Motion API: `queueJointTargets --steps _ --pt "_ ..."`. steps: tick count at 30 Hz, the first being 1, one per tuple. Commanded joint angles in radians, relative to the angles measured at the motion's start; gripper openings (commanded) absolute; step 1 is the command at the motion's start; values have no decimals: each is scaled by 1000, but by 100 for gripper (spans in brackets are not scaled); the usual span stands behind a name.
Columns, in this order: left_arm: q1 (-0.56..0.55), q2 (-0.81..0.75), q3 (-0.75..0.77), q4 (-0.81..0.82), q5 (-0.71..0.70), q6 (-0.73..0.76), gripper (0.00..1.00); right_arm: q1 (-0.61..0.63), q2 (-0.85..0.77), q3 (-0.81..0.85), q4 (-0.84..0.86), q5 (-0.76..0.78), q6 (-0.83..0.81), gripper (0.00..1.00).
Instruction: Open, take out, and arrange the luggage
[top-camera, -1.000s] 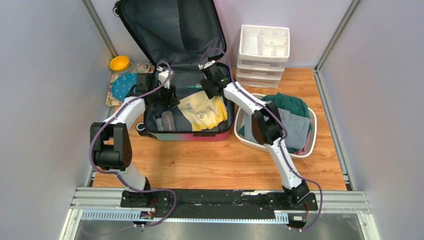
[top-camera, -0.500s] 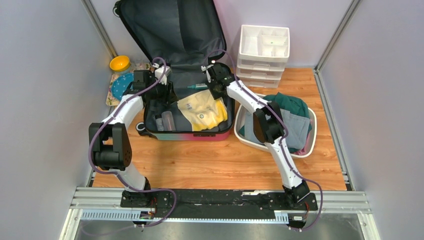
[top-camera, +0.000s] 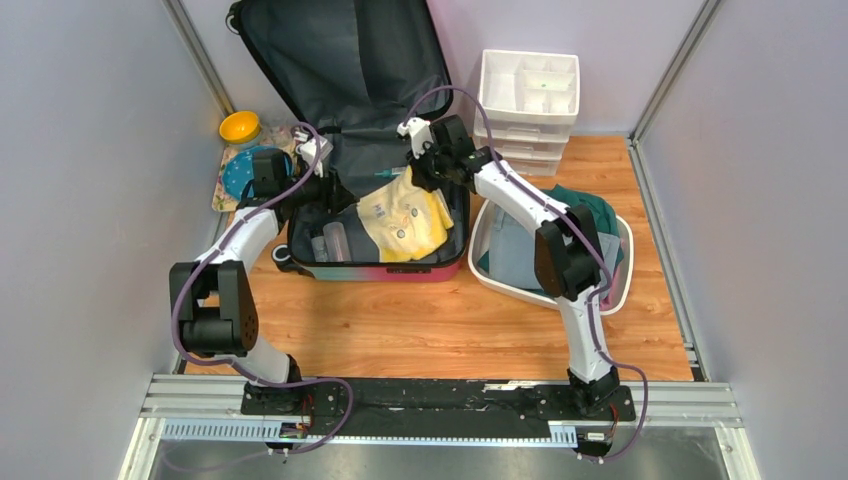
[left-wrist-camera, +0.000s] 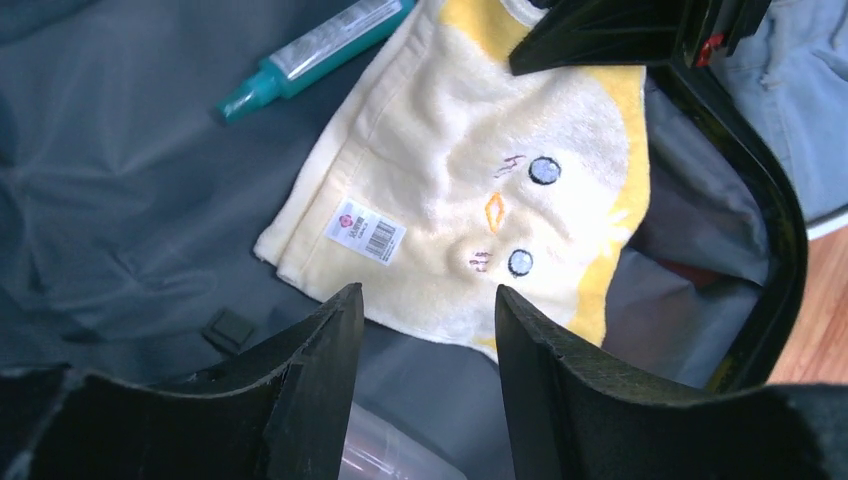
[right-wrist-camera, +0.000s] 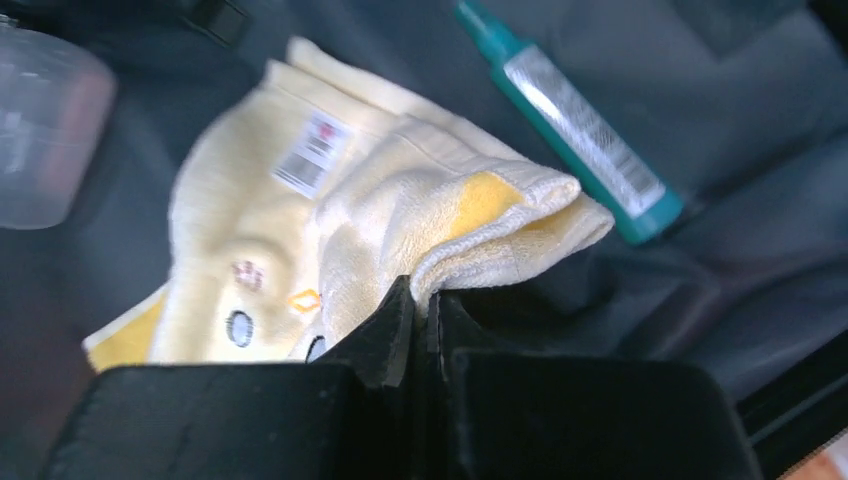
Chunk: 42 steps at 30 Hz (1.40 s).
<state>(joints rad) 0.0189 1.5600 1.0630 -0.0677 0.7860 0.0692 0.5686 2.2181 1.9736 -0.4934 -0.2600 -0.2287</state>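
The luggage lies open on the wooden floor, its dark grey lid leaning on the back wall. A yellow chick-face towel lies inside. My right gripper is shut on the towel's folded far corner and holds it raised. At the luggage's left side my left gripper is open above the lining, nothing between its fingers. A teal tube lies at the back, and a clear bottle at the front left.
A white drawer organiser stands at the back right. A white oval basin with folded clothes sits right of the luggage. A yellow bowl and a blue spotted plate lie on a mat at the far left.
My right gripper has closed on the towel's far corner and lifted it, bunching the towel. The left arm has risen a little, its jaws slightly wider.
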Motion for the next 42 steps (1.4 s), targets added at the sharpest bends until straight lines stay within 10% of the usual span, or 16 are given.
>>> queueJointTargets --steps 1,13,42 --pt "12 -48 -8 92 179 108 60 11 -93 -33 127 -255 -124 0" --pt "10 -109 -21 22 397 458 69 27 -215 -151 122 -671 -330 0" --pt "-151 -141 48 -334 415 946 82 137 -334 -154 -91 -774 -678 0"
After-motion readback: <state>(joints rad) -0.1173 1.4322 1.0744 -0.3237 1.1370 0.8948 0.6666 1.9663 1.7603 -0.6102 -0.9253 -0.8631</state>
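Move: The right hand already pinches a towel corner just off the case floor; the left hand's half-open fingers are about 17 cm to its left, 7 cm back and 4 cm higher. The towel's middle lies some 7 cm back, 3 cm left and 8 cm below the right hand, the teal tube 6 cm ahead, 5 cm left, equally low. From the left hand, the clear bottle is about 5 cm back, 2 cm left, 12 cm down. Right hand pulls the pinched towel corner back about 16 cm and up; left swings back-right towards it, opening wider. ##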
